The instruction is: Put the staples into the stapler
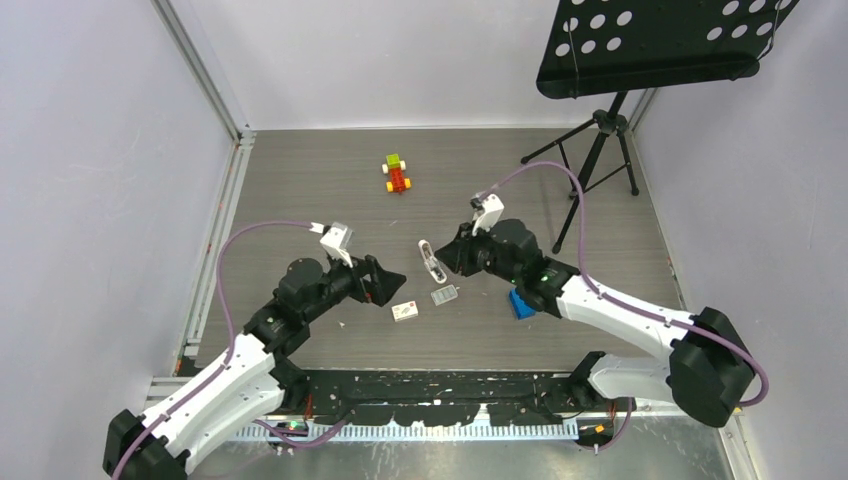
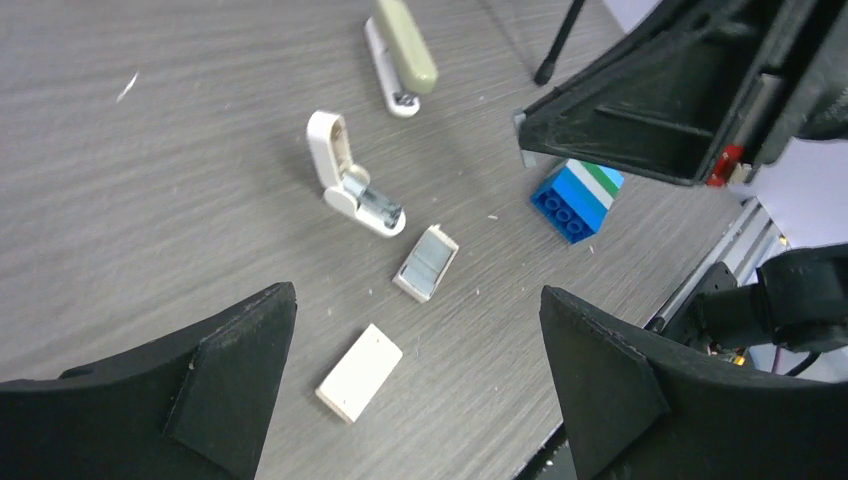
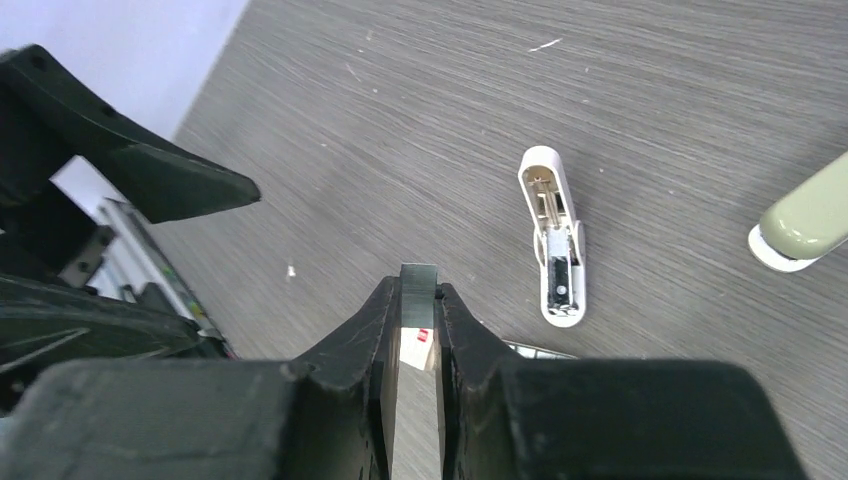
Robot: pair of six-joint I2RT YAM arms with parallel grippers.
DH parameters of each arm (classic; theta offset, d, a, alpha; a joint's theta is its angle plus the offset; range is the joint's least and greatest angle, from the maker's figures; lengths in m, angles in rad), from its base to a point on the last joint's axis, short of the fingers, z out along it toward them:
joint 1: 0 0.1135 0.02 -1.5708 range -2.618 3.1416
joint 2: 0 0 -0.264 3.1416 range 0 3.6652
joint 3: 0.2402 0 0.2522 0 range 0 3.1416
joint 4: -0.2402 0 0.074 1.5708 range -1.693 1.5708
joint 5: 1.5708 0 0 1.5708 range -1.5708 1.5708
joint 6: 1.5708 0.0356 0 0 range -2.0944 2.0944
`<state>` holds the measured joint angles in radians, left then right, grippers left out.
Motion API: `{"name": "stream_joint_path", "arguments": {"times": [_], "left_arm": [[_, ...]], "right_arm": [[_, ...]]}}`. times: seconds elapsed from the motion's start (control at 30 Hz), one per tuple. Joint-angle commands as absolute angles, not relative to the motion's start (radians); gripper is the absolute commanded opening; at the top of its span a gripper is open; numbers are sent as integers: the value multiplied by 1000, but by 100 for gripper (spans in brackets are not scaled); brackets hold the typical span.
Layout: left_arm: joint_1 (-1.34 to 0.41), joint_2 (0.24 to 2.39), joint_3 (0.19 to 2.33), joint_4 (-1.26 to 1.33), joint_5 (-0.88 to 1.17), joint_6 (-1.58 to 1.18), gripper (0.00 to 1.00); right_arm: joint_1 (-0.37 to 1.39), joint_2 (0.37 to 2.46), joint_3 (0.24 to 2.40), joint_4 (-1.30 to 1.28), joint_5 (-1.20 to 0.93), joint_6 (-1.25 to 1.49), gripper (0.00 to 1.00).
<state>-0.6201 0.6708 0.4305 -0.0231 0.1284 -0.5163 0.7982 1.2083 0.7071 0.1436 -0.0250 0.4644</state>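
My right gripper (image 3: 419, 295) is shut on the staples (image 3: 419, 277), a thin grey block that sticks out past its tips. It hovers above the table, near the stapler (image 1: 426, 248). The stapler (image 2: 407, 45) has a grey-beige top and a white base, and only its end shows in the right wrist view (image 3: 808, 218). The staples' white carton (image 2: 359, 372) lies flat under my left gripper (image 2: 415, 298), which is open and holds nothing. An open inner tray (image 2: 427, 262) with more grey staples lies beside the carton.
A short white stubby object (image 2: 350, 182), hinged open with metal showing, lies between the tray and the stapler. A blue-green-white block (image 2: 577, 198) sits to the right. A small toy car (image 1: 397, 173) stands farther back, and a music stand (image 1: 600, 140) at the back right.
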Motion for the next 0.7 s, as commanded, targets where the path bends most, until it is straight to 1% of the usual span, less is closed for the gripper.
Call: {"name": "stream_joint_path", "arguments": {"times": [0.0,0.1,0.17,0.47,0.57,0.67], "left_arm": [[-627,692,374,415,234,-370,93],[-636,742,335,586,293,-314,92],[-648,767,326,656,319,-263,92],[-768,818,309,774,403,145,95],[-781,832,311,799,428,229,94],[-783,849,311,818,452,273,90]], "right_arm": [[742,1148,679,263,-222,604,16],[728,1131,686,238,-273,640,16],[723,1121,700,209,-296,658,16],[691,1097,785,48,-387,768,16],[680,1086,794,45,-426,807,16],[676,1076,793,60,-467,836,16]]}}
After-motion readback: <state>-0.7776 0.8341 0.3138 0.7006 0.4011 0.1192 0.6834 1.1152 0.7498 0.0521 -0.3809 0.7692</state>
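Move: The right hand already pinches the short silver staple strip, about 11 cm to the right of the left hand, 4 cm farther out and nearly level. On the table some 15 cm below the left hand, the white box stands 5 cm to its right, the open mini stapler 10 cm right and 9 cm ahead, the staple tray 12 cm right and 2 cm ahead. From the right hand, the open left gripper is 11 cm left and 4 cm back. Rightward and up, the left hand travels about 7 cm towards the strip in the right fingers while rising nearly as much, first edging forward, then easing back; its wrist turns some 55 degrees until its wide-open jaws point mostly right and a touch upward. The right hand meanwhile lifts the pinched strip about 5 cm, drawing it back and turning it moderately, its grip kept. ##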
